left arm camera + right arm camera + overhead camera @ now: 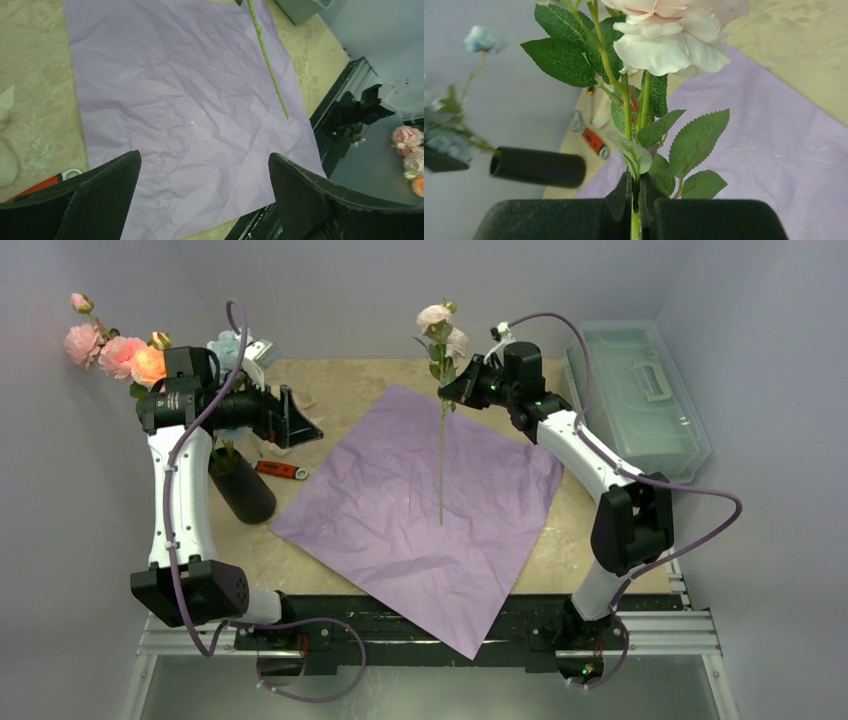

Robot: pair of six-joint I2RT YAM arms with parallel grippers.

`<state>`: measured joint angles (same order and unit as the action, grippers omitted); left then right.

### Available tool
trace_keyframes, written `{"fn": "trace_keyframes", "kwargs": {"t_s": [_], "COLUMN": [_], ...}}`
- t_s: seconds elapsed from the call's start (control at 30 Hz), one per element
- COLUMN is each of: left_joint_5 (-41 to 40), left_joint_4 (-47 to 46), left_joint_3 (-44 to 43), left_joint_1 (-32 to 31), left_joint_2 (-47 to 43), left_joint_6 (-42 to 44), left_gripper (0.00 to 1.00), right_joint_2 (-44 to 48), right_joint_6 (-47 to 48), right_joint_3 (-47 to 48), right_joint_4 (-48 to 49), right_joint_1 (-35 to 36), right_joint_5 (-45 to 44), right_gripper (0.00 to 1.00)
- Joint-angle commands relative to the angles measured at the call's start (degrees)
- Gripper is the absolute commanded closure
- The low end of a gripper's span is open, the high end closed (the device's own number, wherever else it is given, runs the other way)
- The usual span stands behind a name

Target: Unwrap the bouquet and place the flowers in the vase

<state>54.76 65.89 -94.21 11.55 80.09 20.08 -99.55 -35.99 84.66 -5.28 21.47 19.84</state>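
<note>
The bouquet's lilac paper (pixel 420 510) lies spread flat on the table, with no flowers left on it. My right gripper (pixel 452 392) is shut on the thin green stem of a pale pink rose (pixel 438 322), held nearly level above the paper's far part. In the right wrist view the fingers (pixel 624 197) pinch the stem just under the leaves, below the bloom (pixel 671 37). The dark vase (pixel 243 488) stands at the left and holds pink, peach (pixel 115 352) and pale-blue flowers (pixel 228 345). My left gripper (pixel 305 425) hangs open and empty beside the vase.
An orange-red tool (pixel 280 469) lies between the vase and the paper. A clear lidded plastic box (pixel 635 395) stands at the back right. The paper's near corner hangs over the table's front rail (pixel 640 632). Grey walls close in on both sides.
</note>
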Motion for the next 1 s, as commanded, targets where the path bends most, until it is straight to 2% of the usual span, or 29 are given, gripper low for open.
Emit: {"fn": "trace_keyframes", "kwargs": {"t_s": [0.0, 0.13, 0.27, 0.33, 0.8, 0.97], "left_joint_5": [12.0, 15.6, 16.4, 16.2, 4.3, 1.3], "left_joint_4": [-5.0, -21.3, -42.7, -49.7, -49.8, -50.2], "left_joint_3": [-2.0, 3.4, 11.0, 13.7, 14.6, 15.3], "left_joint_1": [-0.2, -0.3, -0.6, -1.0, -13.5, -15.3], "left_joint_2": [0.2, -3.6, -8.7, -10.2, -10.9, -10.7], "left_joint_6": [-8.2, -23.1, -40.5, -46.5, -48.9, -51.0], "left_gripper": [0.00, 0.02, 0.04, 0.06, 0.29, 0.40], "right_joint_2": [5.4, 8.9, 10.9, 11.6, 13.4, 14.0], "right_joint_6": [-3.5, -4.8, -4.7, -4.4, -1.1, 0.7], "right_joint_3": [-3.0, -6.3, -7.4, -7.3, -5.2, -4.9], "right_joint_4": [11.9, 20.1, 23.4, 23.4, 20.8, 19.9], "right_joint_1": [2.4, 5.7, 9.4, 11.8, 20.0, 21.5], "right_joint_5": [10.9, 16.0, 19.5, 19.2, 17.3, 16.4], "right_gripper": [1.00, 1.00, 1.00, 1.00, 1.00, 1.00]}}
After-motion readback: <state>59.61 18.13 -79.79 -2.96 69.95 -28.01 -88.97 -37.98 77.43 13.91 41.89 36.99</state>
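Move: From the left hand, which is empty and open, the gripped part of the rose stem lies about 27 cm to the right, 13 cm ahead and 6 cm lower. The vase is some 16 cm left, 5 back and 20 below, the red wrench 7 left, 4 ahead and 30 below. For the right hand, already pinching the stem under the blooms, the vase is 43 cm left, 18 back and 14 lower; the purple paper's middle is 5 left, 16 back, 25 below. Back and to the left, rising about 10 cm, the right hand sweeps the pinched rose towards the left gripper, fast and then easing off, while turning counter-clockwise nearly 40 degrees. The left hand first rises some 8 cm, rolling its left side down, then reaches about 10 cm right towards the stem just under the blooms; its fingers close by roughly a third, without a clear grip yet. ##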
